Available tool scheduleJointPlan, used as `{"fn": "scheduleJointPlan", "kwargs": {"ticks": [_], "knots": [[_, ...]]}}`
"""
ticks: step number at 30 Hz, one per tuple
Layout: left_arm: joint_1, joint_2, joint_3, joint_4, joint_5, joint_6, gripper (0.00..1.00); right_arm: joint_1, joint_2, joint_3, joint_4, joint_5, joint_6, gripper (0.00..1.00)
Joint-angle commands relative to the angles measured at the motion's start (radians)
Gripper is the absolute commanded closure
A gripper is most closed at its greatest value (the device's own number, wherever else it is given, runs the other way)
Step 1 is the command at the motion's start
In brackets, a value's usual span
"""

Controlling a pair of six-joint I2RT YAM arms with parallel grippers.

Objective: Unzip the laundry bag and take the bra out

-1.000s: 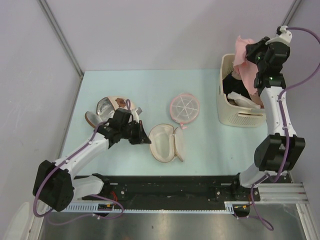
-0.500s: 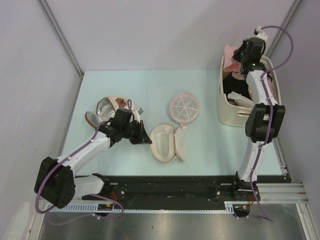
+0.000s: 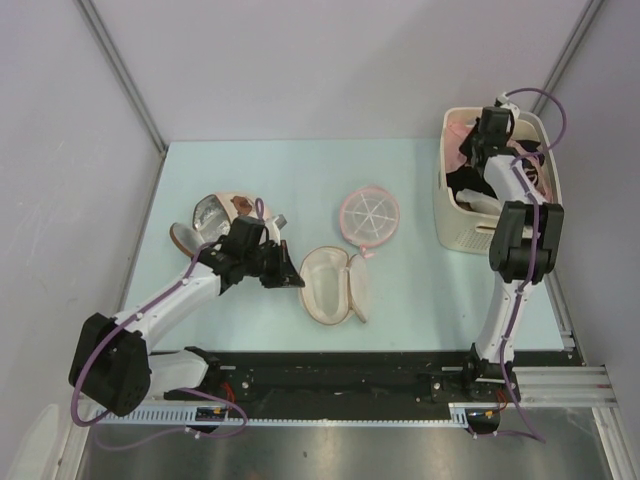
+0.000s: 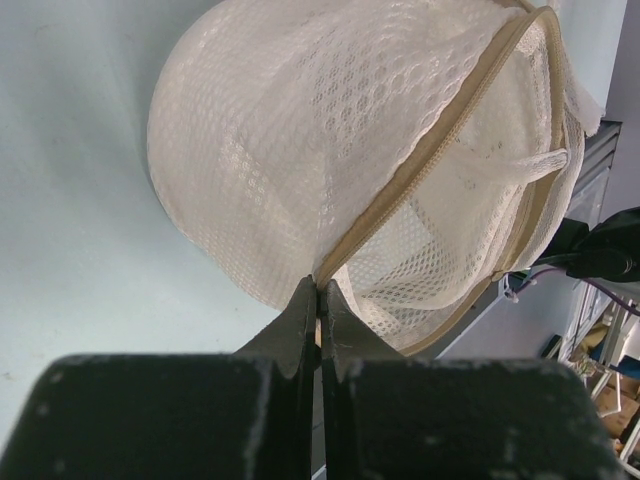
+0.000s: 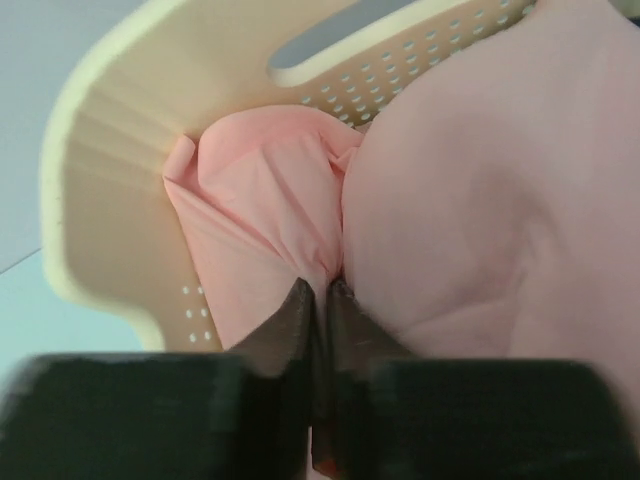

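The laundry bag [image 3: 328, 285] lies unzipped and gaping on the table near the front, its cream mesh [image 4: 290, 140] filling the left wrist view. My left gripper [image 3: 297, 282] is shut on its tan zipper edge [image 4: 400, 180], the tips [image 4: 320, 292] pinching the tape. The pale pink bra [image 5: 470, 200] hangs inside the back left corner of the cream basket [image 3: 480, 235]. My right gripper [image 5: 320, 290] is starting to open on a fold of it. From above, the bra [image 3: 458, 130] shows only as a pink patch beside the right gripper [image 3: 474, 142].
A flat pink disc with white spokes [image 3: 369, 217] lies mid-table. A beige dome with a brown patch and silver lining [image 3: 212, 214] sits behind the left arm. The basket's perforated wall [image 5: 110, 200] also holds black and white clothes [image 3: 470, 190].
The right arm has come down from above the basket and lowered the bra into its back left corner. The left arm and laundry bag have hardly moved.
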Motion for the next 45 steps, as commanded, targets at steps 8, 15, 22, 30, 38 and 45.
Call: {"fn": "scheduleJointPlan", "kwargs": {"ticks": [8, 15, 22, 30, 38, 45], "knots": [[-0.003, -0.08, 0.002, -0.003, 0.006, 0.015, 0.99, -0.004, -0.307, -0.03, -0.023, -0.006, -0.023, 0.35], [-0.003, -0.131, -0.007, -0.025, 0.01, 0.014, 1.0, 0.0, -0.441, -0.027, -0.084, -0.052, -0.01, 0.29], [0.008, -0.12, 0.076, -0.078, -0.063, 0.053, 1.0, 0.103, -0.648, -0.182, -0.07, -0.082, 0.002, 0.26], [0.156, -0.056, 0.241, -0.192, -0.093, 0.141, 1.0, 0.34, -0.816, -0.329, -0.187, -0.044, -0.026, 0.25], [0.379, -0.097, 0.248, -0.287, -0.21, 0.15, 1.0, 0.404, -1.051, -0.564, -0.278, 0.122, -0.001, 0.24], [0.546, -0.215, 0.173, -0.304, -0.305, 0.069, 1.0, 0.393, -1.154, -0.594, -0.383, 0.164, -0.059, 0.21]]}}
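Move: The right hand, pinching the pink cloth in the basket's far left part, has the basket's middle about 5 cm back, 7 cm right and 6 cm below; the round mesh bag lies some 15 cm back, 29 cm left and 13 cm lower. The left hand grips the white laundry bag's rim, the bag's middle 7 cm right and 5 cm below. From that hand the bear bag is roughly 19 cm ahead, 19 cm left and 7 cm down. The right fingers open straight away and let go of the pink cloth, then the hand lifts over 20 cm out of the basket while drawing back, nearly 30 cm in all, swings left over the table and sinks a little. The left fingers keep their pinch on the white bag's rim, rise slightly, then carry the bag about 15 cm left and less far forward towards the bear bag, turning some 30 degrees counter-clockwise. ##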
